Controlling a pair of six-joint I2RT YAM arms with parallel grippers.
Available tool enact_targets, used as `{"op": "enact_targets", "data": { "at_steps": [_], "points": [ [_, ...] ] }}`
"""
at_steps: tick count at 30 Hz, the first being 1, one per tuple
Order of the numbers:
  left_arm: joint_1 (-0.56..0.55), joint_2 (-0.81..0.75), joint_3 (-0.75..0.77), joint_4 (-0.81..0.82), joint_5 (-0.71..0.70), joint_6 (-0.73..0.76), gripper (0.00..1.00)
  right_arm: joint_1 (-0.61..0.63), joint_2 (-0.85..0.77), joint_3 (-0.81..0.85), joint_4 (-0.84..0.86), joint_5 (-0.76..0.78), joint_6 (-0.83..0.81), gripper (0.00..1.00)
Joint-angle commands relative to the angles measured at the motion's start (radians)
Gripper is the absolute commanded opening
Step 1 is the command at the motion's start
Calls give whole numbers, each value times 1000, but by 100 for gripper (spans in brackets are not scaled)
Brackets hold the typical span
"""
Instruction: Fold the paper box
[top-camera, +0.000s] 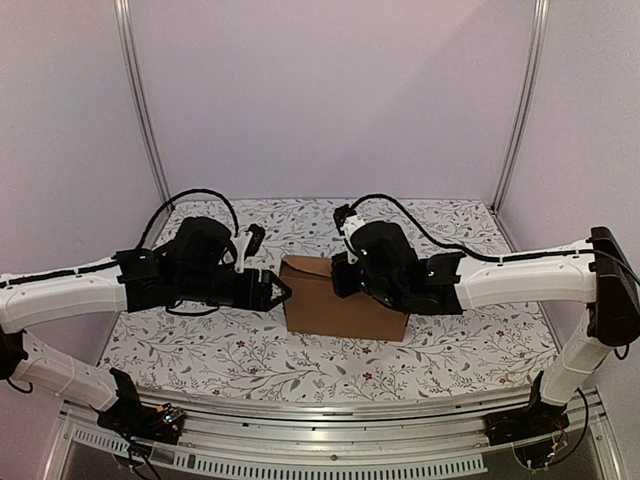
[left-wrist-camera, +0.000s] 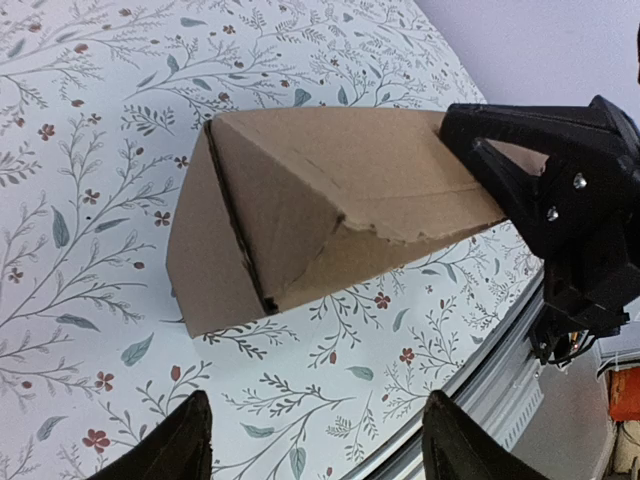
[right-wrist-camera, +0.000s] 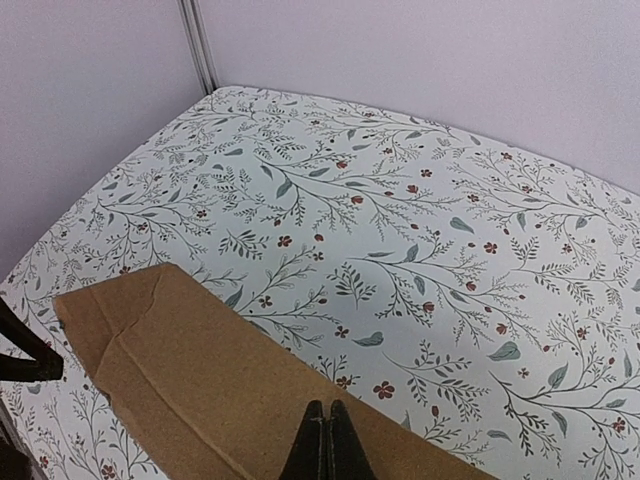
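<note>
The paper box (top-camera: 340, 305) is plain brown cardboard, standing as a folded-up shallow box in the middle of the floral table. In the left wrist view its near end (left-wrist-camera: 290, 200) shows a slanted side flap with a torn-looking edge. My left gripper (top-camera: 282, 290) sits just off the box's left end, open, with only tablecloth between its fingers (left-wrist-camera: 190, 430). My right gripper (right-wrist-camera: 326, 410) is shut, its tips together over the box's top panel (right-wrist-camera: 180, 360); whether they touch it I cannot tell. It shows as a black shape (left-wrist-camera: 560, 190) at the box's far end.
The floral tablecloth (top-camera: 250, 355) covers the table. A metal rail (top-camera: 330, 425) runs along the near edge. Lilac walls with metal posts (top-camera: 145, 110) close in the back and sides. One left finger (right-wrist-camera: 25, 350) shows at the right wrist view's left edge.
</note>
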Motion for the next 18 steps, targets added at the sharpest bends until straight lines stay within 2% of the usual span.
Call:
{"op": "enact_targets", "data": {
  "at_steps": [1,4,11,15,18],
  "points": [
    [39,-78,-3,-43,67,50,64,3,88,-82,-201,-52,17,0],
    [74,-105,20,-43,105,81,54,3,83,-85,-200,-58,13,0],
    [148,-95,106,13,189,143,20,3,78,-94,-194,-71,14,0],
    [187,-47,151,70,254,158,6,3,74,-94,-194,-79,14,0],
    [209,9,191,110,304,161,0,3,72,-95,-196,-79,12,0]
  ]
}}
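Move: Just off the front-left of the closed paper box, the left hand has the box's middle about 13 cm to its right, 2 cm ahead and 5 cm below. The box's left end is only about 2 cm to its right and 3 cm ahead, while the right fingertips on the lid are some 11 cm to the right and 1 cm ahead. From the right hand, the box's middle is about 2 cm to the right, level fore and aft, and 6 cm below. Rising about 10 cm from beside the box's left end, the left hand draws clear, easing slightly left at first and then swinging some 4 cm forward as it climbs. Its wide-open fingers close to shut on nothing, and the wrist tilts some 15 degrees, tips lifting. The right hand stays put, its shut fingertips still resting on the lid. ##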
